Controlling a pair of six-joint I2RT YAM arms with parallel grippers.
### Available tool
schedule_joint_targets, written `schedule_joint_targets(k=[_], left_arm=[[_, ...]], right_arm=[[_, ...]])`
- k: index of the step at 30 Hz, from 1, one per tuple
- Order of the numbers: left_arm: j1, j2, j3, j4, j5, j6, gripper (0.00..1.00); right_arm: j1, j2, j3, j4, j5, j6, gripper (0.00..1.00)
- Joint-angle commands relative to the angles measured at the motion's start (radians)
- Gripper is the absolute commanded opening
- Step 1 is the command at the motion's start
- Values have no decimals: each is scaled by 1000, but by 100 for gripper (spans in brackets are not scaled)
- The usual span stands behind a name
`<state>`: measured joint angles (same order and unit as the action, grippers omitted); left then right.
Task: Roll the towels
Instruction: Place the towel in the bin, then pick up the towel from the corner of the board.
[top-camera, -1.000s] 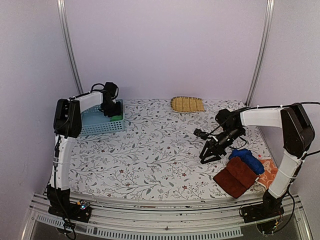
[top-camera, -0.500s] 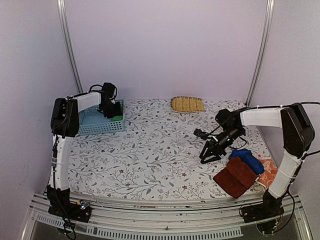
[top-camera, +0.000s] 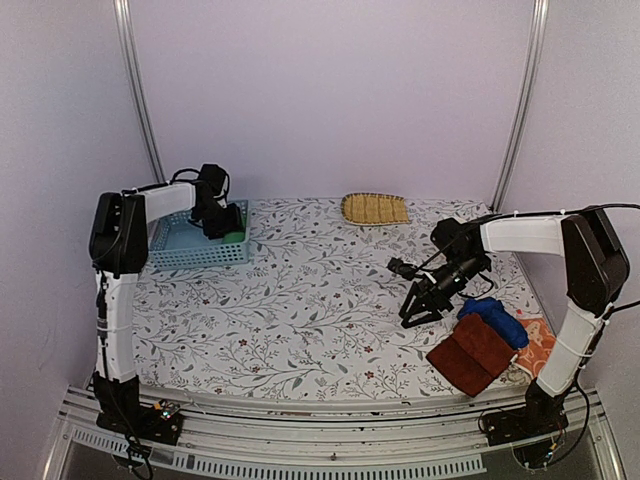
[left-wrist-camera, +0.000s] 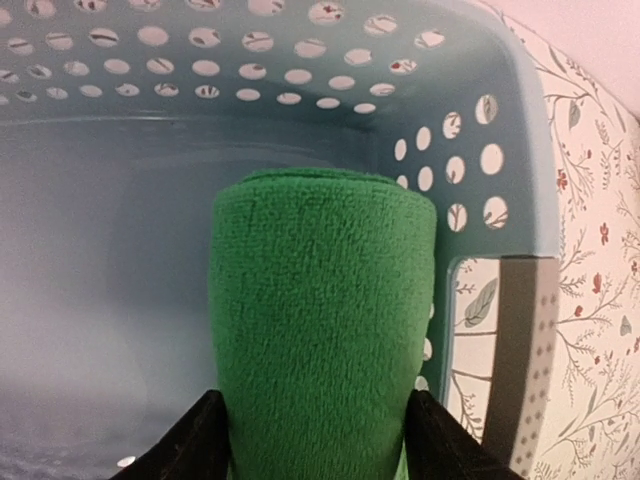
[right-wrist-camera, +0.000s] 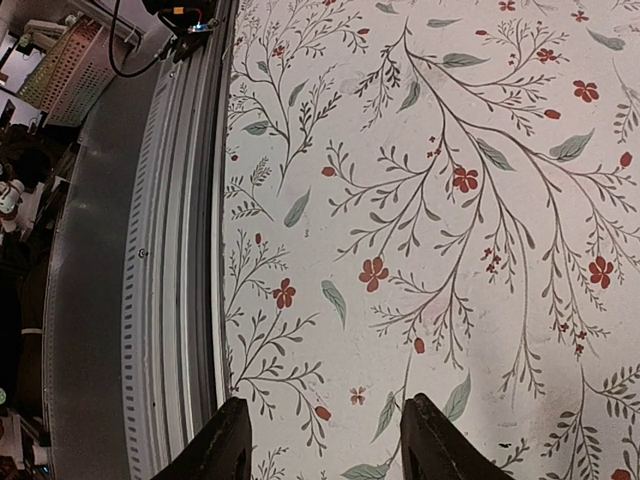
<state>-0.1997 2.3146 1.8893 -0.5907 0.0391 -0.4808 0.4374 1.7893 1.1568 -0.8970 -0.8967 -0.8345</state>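
Note:
A rolled bright green towel (left-wrist-camera: 320, 320) lies in the pale blue basket (left-wrist-camera: 520, 200) at the back left, against its right wall (top-camera: 233, 236). My left gripper (left-wrist-camera: 315, 440) reaches into the basket (top-camera: 190, 250), open, its fingertips (left-wrist-camera: 200, 440) flanking the roll's near end. My right gripper (top-camera: 412, 310) hovers open over the flowered table at the right, nothing between its fingers (right-wrist-camera: 325, 440). Just right of it lie a folded reddish-brown towel (top-camera: 472, 352), a bunched royal blue towel (top-camera: 492, 320) and an orange towel (top-camera: 540, 345) at the table's right edge.
A yellow straw tray (top-camera: 375, 209) sits at the back centre against the wall. Metal rails (right-wrist-camera: 170, 250) run along the table's near edge. The basket's perforated walls enclose the left gripper (top-camera: 222, 222) on three sides.
My left gripper's jaws have widened around the green roll, and the left arm has shifted slightly left over the basket. The right arm and the other towels have not moved.

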Motion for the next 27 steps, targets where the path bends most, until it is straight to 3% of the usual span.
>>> schedule_joint_targets(k=[1, 14, 18, 22, 23, 24, 25, 26, 27], left_arm=[[-2, -90, -28, 39, 31, 6, 63], [-24, -332, -145, 64, 38, 87, 62], [-123, -510, -248, 117, 44, 186, 60], [-303, -663, -370, 182, 68, 315, 59], [-352, -697, -419, 211, 69, 341, 61], [-406, -734, -468, 247, 65, 357, 74], [-452, -769, -520, 290, 66, 371, 95], [-501, -799, -576, 338, 61, 379, 98], [-546, -824, -630, 382, 30, 380, 98]], right_arm=[[-6, 14, 12, -22, -20, -20, 54], [-25, -126, 46, -20, 123, 47, 54], [-62, -230, 29, -28, 258, 92, 53], [-79, -359, -36, -28, 404, 164, 54], [-80, -390, -62, -28, 433, 172, 58], [-83, -424, -88, -27, 460, 180, 64], [-84, -454, -115, -25, 480, 190, 74], [-87, -478, -142, -25, 486, 197, 92], [-88, -497, -166, -36, 473, 199, 99]])
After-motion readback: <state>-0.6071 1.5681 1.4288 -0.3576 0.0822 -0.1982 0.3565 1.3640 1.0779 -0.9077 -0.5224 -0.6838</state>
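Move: My left hand is down in the bin with its fingers on either side of the green towel, whose middle is about 3 cm ahead of the hand point and 3 cm below. The bin's middle is some 8 cm to the left, also 3 cm ahead; the yellow tray stands roughly 37 cm right and 11 cm ahead. From my right hand the brown towel is about 14 cm right, 5 cm back and 9 cm down, the blue towel 18 cm right and 5 cm ahead. I lift my left hand, already loosened, nearly straight up from around the green towel. Once clear of the bin I sweep it back and to the right, about 17 cm each way and 23 cm up in all, turning it clockwise, tipping the fingers up and opening them wider at the end. Partway through, my right hand starts to the right and up, some 7 cm, and opens wider too. ##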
